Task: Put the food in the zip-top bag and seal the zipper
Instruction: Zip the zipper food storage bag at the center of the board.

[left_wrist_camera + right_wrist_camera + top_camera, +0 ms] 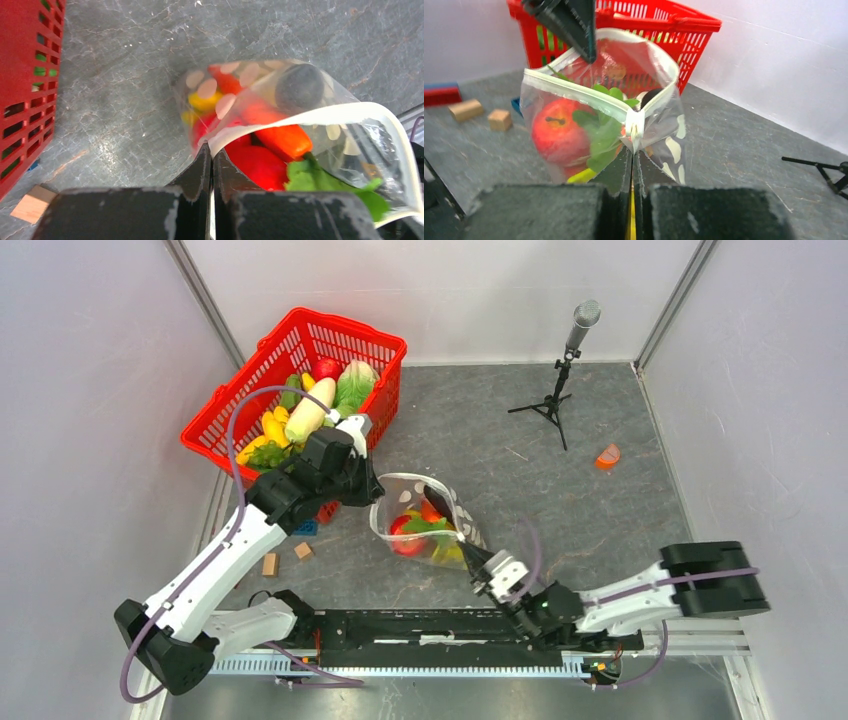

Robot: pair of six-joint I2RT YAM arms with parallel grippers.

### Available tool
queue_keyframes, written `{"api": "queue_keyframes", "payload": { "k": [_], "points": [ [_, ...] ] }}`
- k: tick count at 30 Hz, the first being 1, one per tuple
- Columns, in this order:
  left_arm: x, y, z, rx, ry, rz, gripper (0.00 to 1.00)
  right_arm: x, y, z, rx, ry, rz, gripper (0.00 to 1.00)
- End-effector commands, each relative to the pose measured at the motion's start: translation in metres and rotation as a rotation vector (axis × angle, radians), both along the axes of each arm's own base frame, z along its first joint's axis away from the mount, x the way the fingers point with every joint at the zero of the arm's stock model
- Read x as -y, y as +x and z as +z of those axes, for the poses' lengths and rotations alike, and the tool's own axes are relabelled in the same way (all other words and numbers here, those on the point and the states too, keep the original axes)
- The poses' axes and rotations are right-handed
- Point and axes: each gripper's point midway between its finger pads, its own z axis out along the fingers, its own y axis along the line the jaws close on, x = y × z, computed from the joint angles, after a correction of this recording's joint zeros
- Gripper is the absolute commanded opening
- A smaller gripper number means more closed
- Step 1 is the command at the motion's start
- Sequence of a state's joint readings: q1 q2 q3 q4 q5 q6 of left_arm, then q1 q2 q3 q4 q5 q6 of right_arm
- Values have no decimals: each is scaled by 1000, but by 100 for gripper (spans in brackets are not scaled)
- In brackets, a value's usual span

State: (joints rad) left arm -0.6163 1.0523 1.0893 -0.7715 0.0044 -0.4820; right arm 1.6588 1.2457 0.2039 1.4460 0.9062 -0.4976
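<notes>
The zip-top bag [455, 512] hangs between my two grippers, clear with white dots. Inside lies food: a red apple [556, 132], an orange piece [287, 140], green leaves [310, 175], yellow bits and a dark rounded piece [300, 87]. My left gripper [212, 149] is shut on the bag's rim at its left end [376, 490]. At the opposite end, where the two zipper halves meet, my right gripper [632, 150] is shut on that corner [472, 558]. The zipper [574, 91] gapes in an open loop between them.
A red basket [300, 330] with more toy food [310, 410] stands at the back left, right behind the left arm. Two wooden cubes [270, 563] and a blue brick [305, 528] lie by that arm. A microphone tripod [565, 360] and an orange slice [607, 456] sit back right.
</notes>
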Motion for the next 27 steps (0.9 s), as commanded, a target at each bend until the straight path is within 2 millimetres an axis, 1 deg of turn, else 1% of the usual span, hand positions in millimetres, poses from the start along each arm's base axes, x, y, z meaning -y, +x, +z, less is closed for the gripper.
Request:
{"api": "queue_keyframes", "payload": {
  "k": [1, 4, 7, 10, 13, 15, 17, 18, 19, 20, 21, 22, 23, 25, 26, 27],
  "points": [
    [-15, 16, 32, 100, 14, 61, 2, 13, -2, 10, -83, 103, 61, 0],
    [-16, 18, 38, 110, 8, 69, 2, 8, -7, 12, -90, 42, 126, 0],
    [-18, 21, 44, 126, 7, 78, 2, 9, -10, 7, -103, -34, 159, 0],
    [-28, 23, 47, 146, 38, 105, 2, 23, -7, -2, -136, -71, 150, 0],
    [-29, 22, 44, 134, 42, 99, 3, 39, -2, -4, -162, -16, 148, 0],
    [-26, 20, 40, 115, 35, 84, 6, 43, -2, -1, -171, 9, 163, 0],
    [-22, 19, 35, 97, 27, 67, 11, 41, -2, 1, -180, 5, 168, 0],
    [-18, 17, 33, 86, 19, 46, 16, 39, -2, 2, -183, -6, 170, 0],
    [-14, 16, 32, 77, 12, 24, 26, 35, -4, 5, -184, -14, 180, 0],
    [-10, 13, 30, 65, 4, -2, 37, 32, -4, 5, -185, -31, 185, 0],
    [-7, 11, 30, 56, -2, -24, 52, 28, -5, 7, -187, -42, 190, 0],
    [-5, 9, 30, 55, -6, -46, 58, 23, -6, 7, -188, -64, 204, 0],
    [-5, 8, 30, 58, -5, -55, 62, 20, -7, 8, -188, -72, 215, 0],
    [-5, 7, 37, 87, -1, -85, 73, 15, -7, 12, -197, -72, 236, 0],
    [-3, 6, 43, 108, -5, -109, 79, 13, -7, 16, -201, -70, 249, 0],
    [-2, 5, 50, 136, -7, -140, 82, 11, -6, 21, -204, -58, 263, 0]
  ]
}}
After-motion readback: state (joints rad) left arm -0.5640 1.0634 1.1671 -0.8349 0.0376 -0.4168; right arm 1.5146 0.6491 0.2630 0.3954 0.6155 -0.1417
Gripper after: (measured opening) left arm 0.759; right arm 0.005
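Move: Out at the bag mouth's left corner, the left hand still pinches the rim; the white zipper slider lies about 15 cm to its right, 8 cm back and slightly lower. The red apple in the bag is some 5 cm right, 8 cm back and 10 cm below that hand; the wooden cube lies roughly 16 cm left, 12 cm back and 14 cm below. The right hand grips the bag just under the slider, which sits about 1 cm ahead, 1 cm left and 2 cm above its hand point. Keeping its closed grip below the slider, the right hand draws the bag's near-right corner about 5 cm to the right while rising, then eases back left and sinks, its wrist turning some 10 degrees counter-clockwise and tipping down. The left hand lifts the rim corner about 2 cm, then opens its fingers wide and lets go. ##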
